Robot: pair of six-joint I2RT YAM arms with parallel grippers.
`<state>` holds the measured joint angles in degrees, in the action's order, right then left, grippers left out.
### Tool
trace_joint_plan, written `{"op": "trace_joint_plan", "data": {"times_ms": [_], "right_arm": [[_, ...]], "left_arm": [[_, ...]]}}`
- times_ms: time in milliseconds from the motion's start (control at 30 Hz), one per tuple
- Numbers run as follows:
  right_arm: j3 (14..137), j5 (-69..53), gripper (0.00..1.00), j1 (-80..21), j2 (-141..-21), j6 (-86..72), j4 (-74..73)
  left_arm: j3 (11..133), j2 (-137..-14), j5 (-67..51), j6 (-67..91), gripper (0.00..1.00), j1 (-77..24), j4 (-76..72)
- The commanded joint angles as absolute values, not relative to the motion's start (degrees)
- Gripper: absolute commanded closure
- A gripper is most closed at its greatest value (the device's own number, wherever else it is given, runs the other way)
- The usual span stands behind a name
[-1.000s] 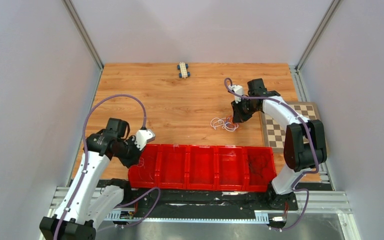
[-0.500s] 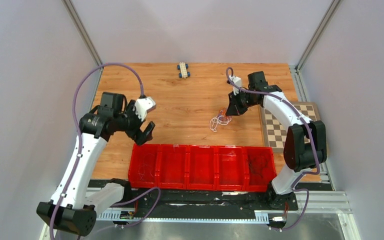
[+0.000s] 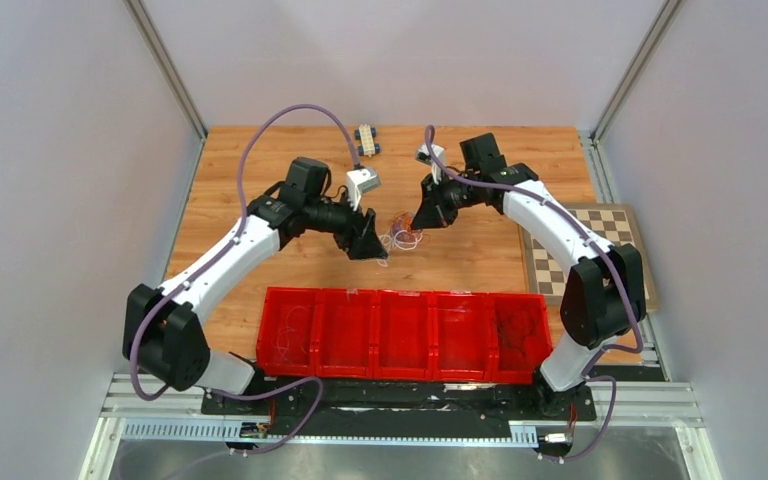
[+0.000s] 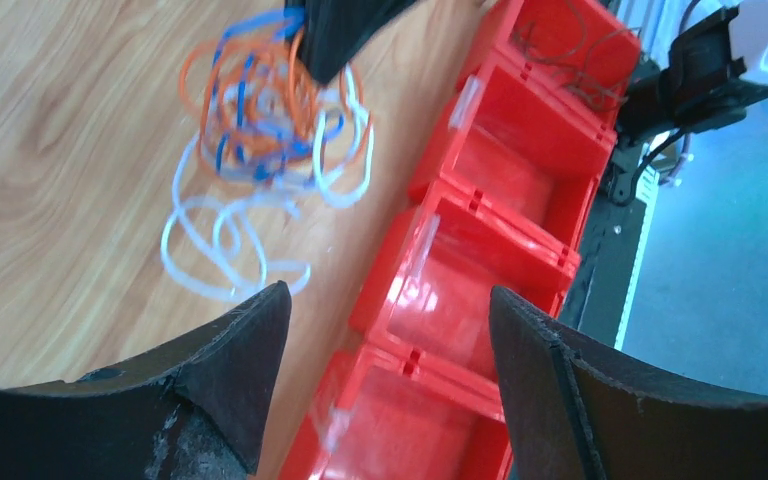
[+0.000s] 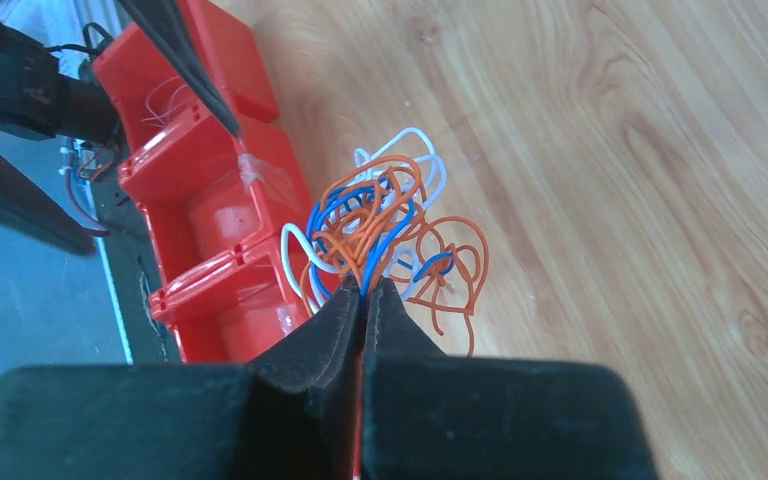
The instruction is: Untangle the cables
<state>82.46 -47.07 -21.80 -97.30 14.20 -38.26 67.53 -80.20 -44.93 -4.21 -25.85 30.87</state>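
Observation:
The cables (image 3: 400, 236) form a small orange, blue and white knot hanging just over the wooden table at its middle. My right gripper (image 3: 423, 217) is shut on orange and blue strands at the top of the knot (image 5: 380, 225), its tips (image 5: 365, 285) pinched together. White loops (image 4: 225, 250) hang down above the wood. My left gripper (image 3: 371, 246) stands open just left of the knot, nothing between its fingers (image 4: 388, 295). In the left wrist view the cables (image 4: 260, 130) lie ahead and to the left of that gap.
A row of red bins (image 3: 405, 335) runs along the near side of the table, close to the knot (image 4: 520, 150), with thin wires in some of them. A chessboard (image 3: 560, 262) lies at the right edge. A small toy car (image 3: 366, 140) sits at the far edge.
My left arm swung from the bins' left end to beside the knot, and its jaws opened. My right gripper carried the cables leftward toward the table's middle.

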Motion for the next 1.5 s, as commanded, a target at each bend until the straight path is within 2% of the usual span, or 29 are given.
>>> {"op": "trace_joint_plan", "data": {"times_ms": [0,67,200,267,300,333,367,433,600,867,1133,1300,1467], "right_arm": [[85.77,-49.58,1.0,-23.58,-95.36,11.27,-35.14],[86.26,-49.78,1.0,-24.08,-95.74,10.17,-34.97],[86.6,-50.11,1.0,-24.18,-96.28,9.0,-34.56],[86.54,-49.97,1.0,-24.23,-96.41,8.88,-34.47],[86.55,-49.74,1.0,-24.17,-96.5,8.8,-34.46],[86.32,-49.31,1.0,-24.17,-96.65,8.9,-34.45],[86.13,-48.56,1.0,-24.1,-96.74,9.07,-34.46],[85.58,-46.15,1.0,-23.74,-97.04,9.44,-34.48],[84.77,-41.68,1.0,-20.77,-98.49,9.47,-34.48],[84.17,-27.41,1.0,-12.7,-102.28,13.26,-34.33],[81.56,-18.21,1.0,-8.76,-104.06,18.69,-33.93],[80.4,-14.63,1.0,-7.97,-105.51,21.29,-33.68],[80.12,-11.74,1.0,-7.68,-106.71,22.34,-33.43]], "left_arm": [[67.5,-83.05,-47.18,2.54,0.21,-29.05,17.28],[67.99,-85.17,-45.68,2.82,0.28,-29.84,16.71],[68.37,-87.96,-43.82,3.57,0.48,-29.91,15.93],[68.52,-88.73,-43.43,3.53,0.6,-29.96,16.35],[68.7,-88.89,-43.27,3.48,0.69,-29.97,16.79],[68.76,-88.87,-43.17,3.29,0.74,-29.88,17.1],[69.0,-88.6,-42.98,3.13,0.86,-29.84,17.76],[68.81,-87.33,-42.89,3.61,0.98,-29.38,18.14],[67.4,-82.68,-43.8,5.61,1.0,-25.63,18.33],[67.99,-75.89,-45.43,3.07,1.0,-15.1,26.2],[72.59,-68.76,-45.35,2.79,1.0,0.37,31.31],[79.21,-67.52,-46.47,0.99,1.0,13.61,35.25],[83.55,-67.14,-46.15,-1.95,1.0,21.1,37.92]]}}
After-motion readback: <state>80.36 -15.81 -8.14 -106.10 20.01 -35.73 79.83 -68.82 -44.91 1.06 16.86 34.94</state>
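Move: Hanging loosely from the tangle in the right gripper, the white cable's loops lie about 4 cm right, 2 cm ahead and 4 cm below the open left hand; the orange-and-blue tangle is some 6 cm right, 4 cm ahead and 3 cm below it. The red tray's middle bin is roughly 17 cm back, 5 cm right and 17 cm down. From the right hand, those white loops lie about 4 cm left, 3 cm back and 5 cm below, the chessboard some 38 cm right, 6 cm back and 17 cm down. Reaching right and down about 5 cm, the left hand shuts its open fingers on the white cable while the right nearly waits, still gripping the tangle. Then they part: the left sweeps some 27 cm left, rising 17 cm and swinging counter-clockwise about 45 degrees; the right draws right towards the chessboard, also down and forward, tipping its fingers downward. ##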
